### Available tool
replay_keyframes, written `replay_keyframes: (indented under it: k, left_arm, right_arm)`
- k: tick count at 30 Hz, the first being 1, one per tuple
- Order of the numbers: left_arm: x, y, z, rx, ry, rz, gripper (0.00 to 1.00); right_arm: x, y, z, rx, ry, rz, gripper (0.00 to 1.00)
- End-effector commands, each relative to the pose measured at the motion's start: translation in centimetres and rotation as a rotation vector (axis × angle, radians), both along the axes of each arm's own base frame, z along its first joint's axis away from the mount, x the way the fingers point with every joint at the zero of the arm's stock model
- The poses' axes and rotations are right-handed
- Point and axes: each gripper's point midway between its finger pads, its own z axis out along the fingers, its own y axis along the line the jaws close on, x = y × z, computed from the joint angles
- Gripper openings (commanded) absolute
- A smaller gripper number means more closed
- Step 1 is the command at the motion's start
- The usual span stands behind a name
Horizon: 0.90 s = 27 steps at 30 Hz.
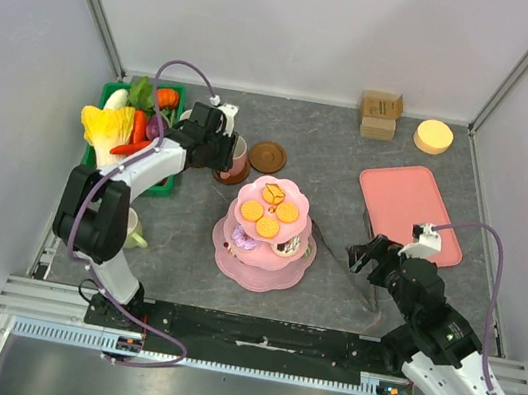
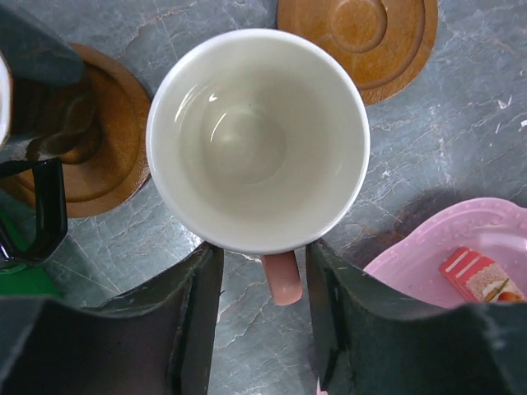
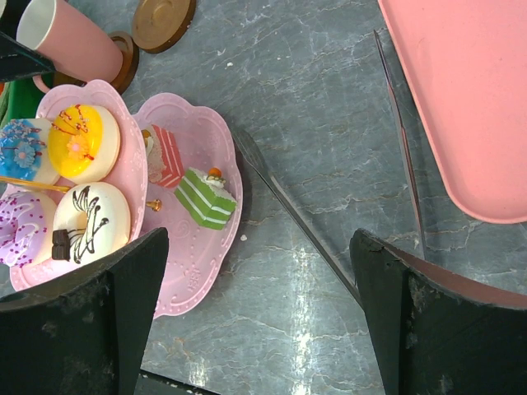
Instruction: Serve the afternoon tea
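The pink mug [image 2: 257,140] stands upright between two brown saucers, white inside and empty. Its handle [image 2: 282,277] lies between the fingers of my left gripper [image 2: 263,247], which is open, with a gap on each side. In the right wrist view a saucer edge [image 3: 125,64] shows at the mug's base. A dark mug [image 2: 37,115] sits on the left saucer [image 2: 103,152]; the other saucer [image 1: 267,156] is bare. The pink tiered stand [image 1: 233,263] holds orange biscuits [image 1: 266,226], donuts [image 3: 82,144] and cake bits [image 3: 206,197]. My right gripper [image 1: 368,256] hangs open, right of the stand.
A pink tray [image 1: 412,210] lies at the right, with a metal fork and another thin utensil on the table beside it. A green crate of toy vegetables [image 1: 139,126] stands at the back left. Cardboard boxes [image 1: 379,113] and a yellow disc [image 1: 433,137] sit at the back. A pale mug [image 1: 137,230] stands by the left arm.
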Motion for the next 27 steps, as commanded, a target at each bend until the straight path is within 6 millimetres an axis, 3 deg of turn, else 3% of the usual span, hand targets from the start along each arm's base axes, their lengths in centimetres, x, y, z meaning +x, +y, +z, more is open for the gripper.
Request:
replay_keyframes:
  k: [1, 4, 7, 11, 16, 21, 27]
  left_arm:
    - [1.8, -0.7, 4.3, -0.056, -0.114, 0.003, 0.54]
    - [1.3, -0.9, 6.2, -0.081, -0.141, -0.008, 0.77]
    - [0.5, -0.7, 9.0, -0.116, -0.186, 0.006, 0.87]
    - [-1.5, 0.1, 11.8, -0.174, -0.2, 0.097, 0.92]
    - [-7.1, 2.1, 14.6, -0.305, -0.206, 0.263, 0.95]
    - [-14.1, 6.0, 12.3, -0.326, -0.111, 0.504, 0.96]
    - [-21.3, 10.2, 7.0, -0.287, 0.055, 0.815, 0.97]
  right_arm:
    - [0.0, -0.2, 0.7, 0.018, -0.021, -0.016, 0.98]
    - [0.0, -0.2, 0.9, 0.023, -0.027, -0.014, 0.98]
    - [-0.1, -0.2, 1.1, 0.031, -0.036, -0.009, 0.98]
    - [-0.3, -0.1, 1.7, 0.054, -0.06, 0.003, 0.98]
    - [-0.5, 0.4, 2.4, 0.076, -0.102, 0.04, 0.98]
    - [-0.8, 1.4, 2.8, 0.089, -0.13, 0.109, 0.98]
    - [-1.2, 2.4, 3.2, 0.103, -0.147, 0.173, 0.98]
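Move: Some 16 cm back and 18 cm to the left of the left hand stands the green cup, its middle a touch below the hand. The pink cup, handle between the left fingers, is about 5 cm ahead and 1 cm right; the black mug about 7 cm ahead and 10 cm left, the cake stand 12 cm back and 11 cm right. From the right hand the green cup lies about 48 cm left, 2 cm ahead and 7 cm lower. Straight up off the pink cup's handle at first, its already parting fingers spreading wide, the left hand climbs some 15 cm, then sweeps fast back and left towards the green cup. It travels about 17 cm back and 7 cm left, turning some 30 degrees counter-clockwise with its left side dipping, and starts to sink. The empty right hand, still open, rises 2 cm. ##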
